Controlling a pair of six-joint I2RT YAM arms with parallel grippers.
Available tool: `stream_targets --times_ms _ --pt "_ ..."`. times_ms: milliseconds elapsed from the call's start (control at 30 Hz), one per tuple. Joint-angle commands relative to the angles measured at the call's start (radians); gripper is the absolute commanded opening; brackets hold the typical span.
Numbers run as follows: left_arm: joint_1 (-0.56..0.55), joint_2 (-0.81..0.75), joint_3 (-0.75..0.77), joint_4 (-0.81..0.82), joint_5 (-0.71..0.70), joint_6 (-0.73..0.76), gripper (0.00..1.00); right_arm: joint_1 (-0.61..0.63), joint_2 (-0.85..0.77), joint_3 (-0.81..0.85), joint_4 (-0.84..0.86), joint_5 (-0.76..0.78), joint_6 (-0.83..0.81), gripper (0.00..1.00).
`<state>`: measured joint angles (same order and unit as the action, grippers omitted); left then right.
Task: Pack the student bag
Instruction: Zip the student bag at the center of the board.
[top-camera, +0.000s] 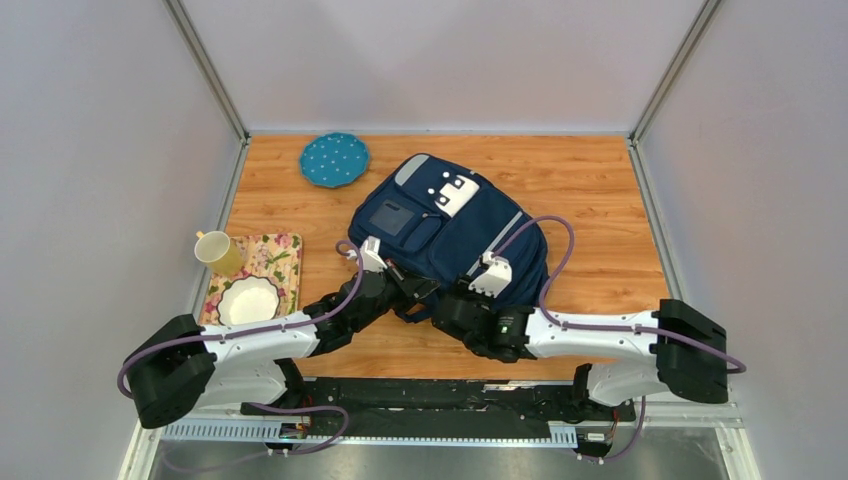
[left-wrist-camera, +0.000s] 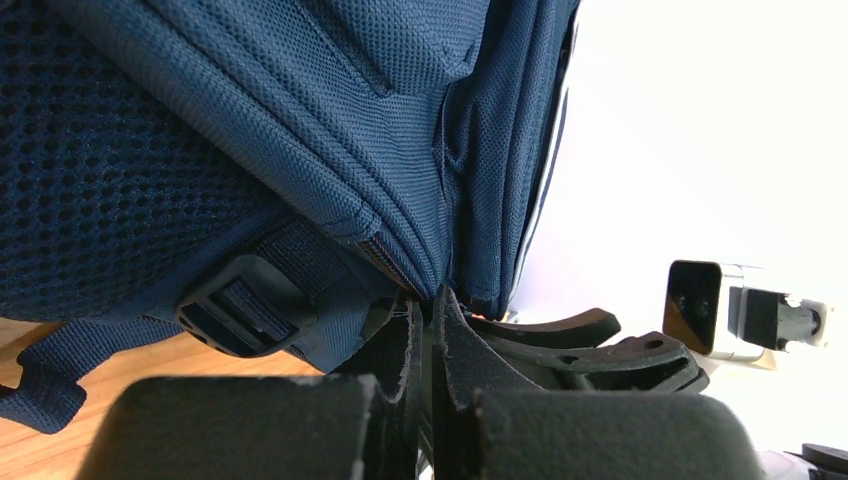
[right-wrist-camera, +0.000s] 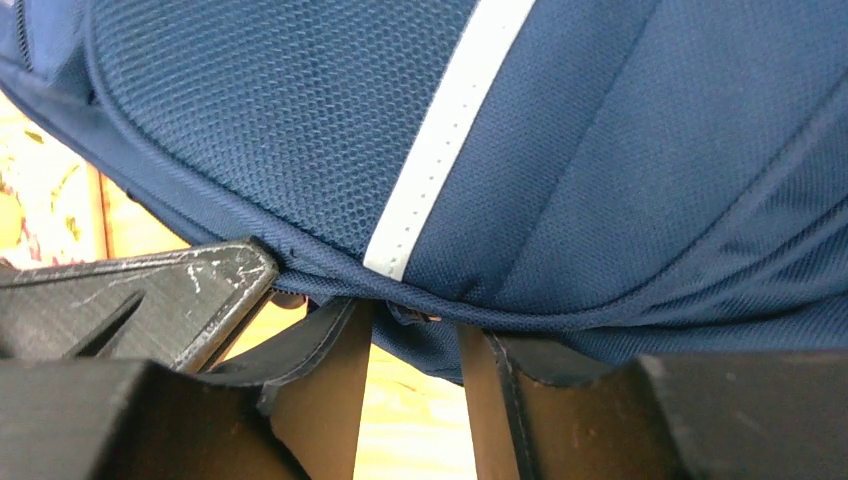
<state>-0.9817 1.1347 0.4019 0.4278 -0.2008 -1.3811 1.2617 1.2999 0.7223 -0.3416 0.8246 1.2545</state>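
Note:
The student bag (top-camera: 450, 225), navy blue with a white patch (top-camera: 455, 190), lies flat in the middle of the wooden table. My left gripper (top-camera: 405, 285) is at its near left edge. In the left wrist view its jaws (left-wrist-camera: 432, 300) are pressed together on the bag's seam (left-wrist-camera: 400, 262), beside a black strap buckle (left-wrist-camera: 240, 305). My right gripper (top-camera: 462, 300) is at the near edge right beside it. The right gripper (right-wrist-camera: 410, 330) stands open, its fingertips (right-wrist-camera: 335, 335) tucked under the bag's hem below the light-grey stripe (right-wrist-camera: 440, 140), with a fold of fabric and bare wood in the gap.
A blue dotted plate (top-camera: 334, 159) lies at the back left. On the left a floral tray (top-camera: 280, 250) carries a white bowl (top-camera: 248, 300), and a yellow mug (top-camera: 217, 250) stands at its edge. Grey walls close in both sides. The right gripper's fingers (left-wrist-camera: 560, 330) lie close beside my left jaws.

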Motion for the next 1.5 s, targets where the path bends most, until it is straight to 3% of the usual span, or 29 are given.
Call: stream_targets --times_ms 0,67,100,200,300,600,767,1000,1167,1400,1467 --pt "-0.026 -0.033 0.006 0.104 0.139 -0.006 0.00 -0.050 0.090 0.100 -0.178 0.232 0.330 0.43" --pt "-0.026 -0.033 0.003 0.108 0.139 -0.007 0.00 -0.050 0.119 0.126 -0.214 0.242 0.345 0.41" --pt "-0.026 -0.033 0.002 0.109 0.139 -0.010 0.00 -0.050 0.122 0.129 -0.223 0.245 0.358 0.30" --pt "-0.026 -0.035 -0.009 0.120 0.132 -0.013 0.00 -0.050 0.095 0.103 -0.226 0.251 0.358 0.12" --pt "-0.028 -0.038 -0.014 0.121 0.123 -0.009 0.00 -0.050 0.035 0.066 -0.227 0.265 0.342 0.00" --pt "-0.025 -0.079 -0.017 0.062 0.072 0.063 0.00 -0.051 -0.190 -0.046 -0.071 0.185 -0.102 0.00" --pt "-0.021 -0.125 -0.021 0.016 0.023 0.117 0.00 -0.065 -0.284 -0.115 0.024 0.002 -0.373 0.00" --pt "0.000 -0.158 -0.038 -0.024 0.015 0.139 0.00 -0.091 -0.382 -0.176 0.016 -0.189 -0.579 0.00" --pt "0.009 -0.145 -0.046 -0.003 0.050 0.139 0.00 -0.104 -0.433 -0.222 0.038 -0.222 -0.618 0.00" --pt "0.009 -0.121 -0.044 0.038 0.092 0.132 0.00 -0.131 -0.436 -0.258 0.056 -0.190 -0.541 0.00" --pt "0.009 -0.115 -0.046 0.048 0.101 0.129 0.00 -0.134 -0.433 -0.261 0.070 -0.180 -0.530 0.06"
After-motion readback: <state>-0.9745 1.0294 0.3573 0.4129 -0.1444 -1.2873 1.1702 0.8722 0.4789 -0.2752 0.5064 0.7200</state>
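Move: The zipper pull on the bag's near edge sits between the right hand's open fingers, about 1 cm ahead and 1 cm below their midpoint; the reflective strip's middle is some 9 cm ahead and 7 cm right of that hand, and the side strap buckle about 8 cm left, 3 cm back and lower. From the left hand, which pinches the same edge, the pull is roughly 4 cm right, nearly level fore and aft and slightly lower. The zipper pull gets pinched as the right hand noses in slightly and closes its fingers. They then draw it along the bag's near edge, away from the left hand, about 4 cm right and 3 back, arching up some 2.5 cm and down again while the wrist swings roughly 35 degrees counter-clockwise. The left hand keeps its pinch, rising about 2 cm and partly sinking back, easing slightly back. ##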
